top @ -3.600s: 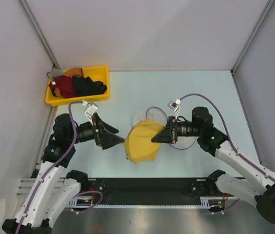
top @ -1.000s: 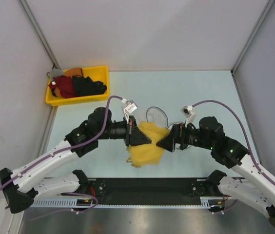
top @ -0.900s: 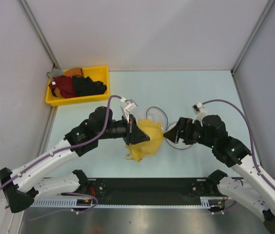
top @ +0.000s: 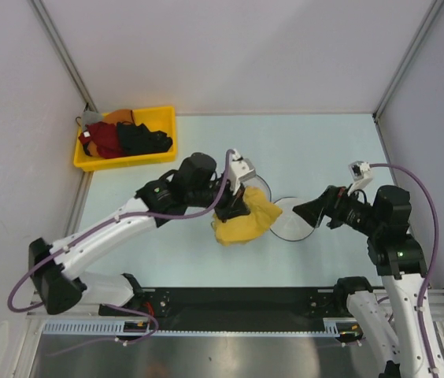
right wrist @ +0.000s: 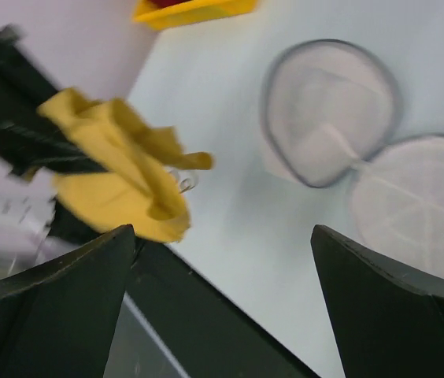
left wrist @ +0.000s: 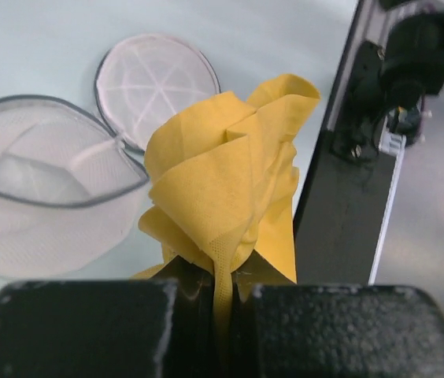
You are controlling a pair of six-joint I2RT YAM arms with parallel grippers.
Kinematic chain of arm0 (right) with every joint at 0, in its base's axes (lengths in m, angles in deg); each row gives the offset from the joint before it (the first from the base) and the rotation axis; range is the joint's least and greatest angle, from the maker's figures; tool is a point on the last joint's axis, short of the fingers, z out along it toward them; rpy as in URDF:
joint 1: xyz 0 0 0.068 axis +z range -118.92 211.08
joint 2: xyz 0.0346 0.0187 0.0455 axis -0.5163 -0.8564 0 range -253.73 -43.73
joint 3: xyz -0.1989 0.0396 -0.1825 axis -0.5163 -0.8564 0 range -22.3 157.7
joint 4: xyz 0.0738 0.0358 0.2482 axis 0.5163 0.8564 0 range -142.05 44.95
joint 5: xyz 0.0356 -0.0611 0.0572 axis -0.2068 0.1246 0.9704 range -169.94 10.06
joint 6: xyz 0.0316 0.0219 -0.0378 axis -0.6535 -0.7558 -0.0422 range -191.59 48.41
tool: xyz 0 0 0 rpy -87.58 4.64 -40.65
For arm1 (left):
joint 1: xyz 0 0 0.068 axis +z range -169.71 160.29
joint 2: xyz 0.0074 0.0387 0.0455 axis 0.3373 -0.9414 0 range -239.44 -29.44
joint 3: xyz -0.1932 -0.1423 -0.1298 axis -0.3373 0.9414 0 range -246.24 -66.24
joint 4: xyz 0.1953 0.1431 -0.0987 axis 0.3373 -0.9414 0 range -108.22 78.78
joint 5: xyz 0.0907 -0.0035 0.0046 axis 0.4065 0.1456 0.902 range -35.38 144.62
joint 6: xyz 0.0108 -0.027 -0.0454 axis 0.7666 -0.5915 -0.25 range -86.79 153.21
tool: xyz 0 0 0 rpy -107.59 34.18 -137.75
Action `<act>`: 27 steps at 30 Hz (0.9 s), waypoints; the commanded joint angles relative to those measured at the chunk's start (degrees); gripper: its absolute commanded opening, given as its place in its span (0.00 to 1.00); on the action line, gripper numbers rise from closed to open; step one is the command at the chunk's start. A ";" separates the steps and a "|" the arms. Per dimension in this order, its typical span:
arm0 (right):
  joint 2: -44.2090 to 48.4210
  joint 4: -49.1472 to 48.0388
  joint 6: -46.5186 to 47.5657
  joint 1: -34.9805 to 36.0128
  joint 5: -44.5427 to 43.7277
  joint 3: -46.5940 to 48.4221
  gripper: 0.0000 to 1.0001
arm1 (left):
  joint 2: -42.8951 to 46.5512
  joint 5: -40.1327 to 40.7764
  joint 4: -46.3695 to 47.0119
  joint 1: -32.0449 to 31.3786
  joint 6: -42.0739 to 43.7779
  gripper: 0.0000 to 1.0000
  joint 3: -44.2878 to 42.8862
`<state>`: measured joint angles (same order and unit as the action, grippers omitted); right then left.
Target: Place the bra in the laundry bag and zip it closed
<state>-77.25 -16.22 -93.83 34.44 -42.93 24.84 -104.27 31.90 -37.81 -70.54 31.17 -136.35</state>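
Observation:
The bra [top: 247,222] is a crumpled yellow cloth hanging from my left gripper [top: 236,206], which is shut on a fold of it. In the left wrist view the bra [left wrist: 226,173] rises from between the jaws of the left gripper [left wrist: 223,285]. The laundry bag [top: 291,224] lies open on the table, its two round white mesh halves side by side, partly covered by the bra. Both halves of the laundry bag [left wrist: 49,197] show beyond the cloth. My right gripper [top: 301,213] stands open and empty to the right of the bag. In its own view the right gripper [right wrist: 222,232] faces the bra [right wrist: 116,169] and the laundry bag [right wrist: 332,110].
A yellow bin [top: 161,118] with red, black and orange clothes stands at the back left, and its edge shows as the yellow bin [right wrist: 194,9]. The black rail [left wrist: 340,213] at the table's near edge lies in front of the bra. Grey walls stand on both sides.
My left gripper has carried the bra to the right, over the bag's left half. The right arm has pulled back to the right, away from the bra.

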 commanded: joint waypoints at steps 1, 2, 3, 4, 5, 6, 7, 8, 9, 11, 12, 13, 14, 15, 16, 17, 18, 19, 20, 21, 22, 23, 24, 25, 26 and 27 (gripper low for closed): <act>-0.84 -5.94 4.92 8.57 16.50 4.10 1.00 | 10.83 -7.91 -2.94 -0.15 9.07 0.00 4.62; -1.20 -6.73 6.14 15.21 15.29 4.89 1.00 | 11.97 -9.87 -3.46 -0.15 9.07 0.00 5.58; -1.46 -7.44 7.63 18.58 13.45 5.68 1.00 | 13.81 -11.71 -4.51 -0.15 9.25 0.00 6.03; -1.72 -8.58 8.61 22.62 11.87 5.86 1.00 | 14.79 -16.43 -4.79 -0.15 9.25 0.00 6.56; -3.12 -11.11 9.05 26.05 8.63 5.69 1.00 | 15.49 -18.31 -5.05 -0.24 9.25 0.00 7.52; -4.44 -12.09 9.58 32.96 7.21 5.69 1.00 | 16.37 -20.15 -5.66 -0.15 9.08 0.00 7.88; -6.02 -12.89 11.24 36.34 6.24 6.73 1.00 | 17.69 -21.30 -5.75 -0.32 8.64 0.00 8.31; -9.51 -13.68 12.56 39.50 2.31 7.70 1.00 | 18.48 -22.88 -6.10 -0.41 8.46 0.00 8.93; -10.94 -13.69 14.40 46.84 -0.86 8.49 1.00 | 19.01 -23.42 -6.80 -0.50 8.46 0.00 9.11; -13.67 -13.16 20.01 52.52 -9.97 11.48 1.00 | 20.94 -23.34 -7.60 -0.59 8.46 0.00 9.46; -15.85 -13.16 21.26 54.20 -11.42 12.45 1.00 | 21.47 -22.90 -8.21 -0.59 8.02 0.00 9.55; -17.01 -13.07 22.06 55.78 -12.22 13.50 1.00 | 21.91 -22.46 -8.48 -0.59 8.02 0.00 9.55; -18.06 -12.72 23.54 56.06 -13.53 15.77 1.00 | 22.61 -22.28 -8.83 -0.59 8.02 0.00 9.55; -20.16 -12.28 23.99 56.06 -14.33 16.93 1.00 | 22.62 -22.19 -9.96 -0.59 8.28 0.00 9.38; -21.05 -10.71 24.87 56.32 -15.82 18.16 1.00 | 22.88 -22.10 -10.41 -0.59 8.37 0.00 9.29; -21.85 -10.09 26.36 56.41 -16.62 20.26 1.00 | 23.06 -22.10 -10.85 -0.59 8.55 0.00 9.29; -22.81 -9.65 27.24 56.41 -17.15 20.89 1.00 | 23.23 -22.28 -11.46 -0.59 8.63 0.00 9.37; -23.08 -9.21 28.03 56.41 -17.85 21.59 1.00 | 23.41 -22.54 -11.55 -0.59 8.72 0.00 9.37; -23.43 -9.03 28.65 56.32 -17.85 22.55 1.00 | 23.67 -22.89 -11.47 -0.59 8.81 0.00 9.63; -24.22 -9.11 29.53 56.06 -17.59 22.82 1.00 | 23.67 -22.89 -11.64 -0.59 8.81 0.00 9.72; -24.75 -9.46 29.62 55.89 -15.50 23.09 1.00 | 23.67 -22.89 -11.64 -0.59 8.90 0.00 9.81; -25.36 -9.64 29.62 55.62 -13.92 23.35 1.00 | 23.76 -22.89 -11.64 -0.59 8.90 0.00 9.81; -26.07 -9.99 29.27 55.62 -12.16 23.53 1.00 | 23.59 -23.16 -11.47 -0.59 8.81 0.00 9.73; -27.20 -10.69 29.01 55.62 -7.79 23.44 1.00 | 23.59 -23.25 -11.55 -0.59 8.90 0.00 9.64; -27.74 -11.39 28.66 55.79 -5.92 23.01 1.00 | 23.59 -23.33 -11.47 -0.59 8.99 0.00 9.46; -27.92 -12.53 27.70 55.88 -4.42 21.35 1.00 | 23.50 -23.42 -11.38 -0.59 9.25 0.00 9.37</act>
<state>-103.04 -26.08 -66.81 90.24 -54.51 46.43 -81.51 10.87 -49.55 -70.87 38.31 -126.71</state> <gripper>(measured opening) 0.995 0.055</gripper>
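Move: My left hand still pinches the yellow bra, whose middle hangs about 2 cm nearer the base, 4 cm right and 6 cm below it. My open right hand goes for that loose cloth, some 19 cm to its left, 2 cm back and 6 cm lower. From the right hand, the bag body lies about 15 cm ahead and 20 cm left, and the bag lid 9 cm ahead and 3 cm left, both roughly 24 cm below. With my left hand I keep the pinch and draw the bra back about 12 cm and 7 cm left, off from the bag, turning some 20 degrees clockwise. My right hand, staying wide open, sweeps left nearly 20 cm and back, easing slightly forward again and rising about 7 cm overall; it swings about 50 degrees counter-clockwise until its fingers point left and straddle the bra's loose cloth. ##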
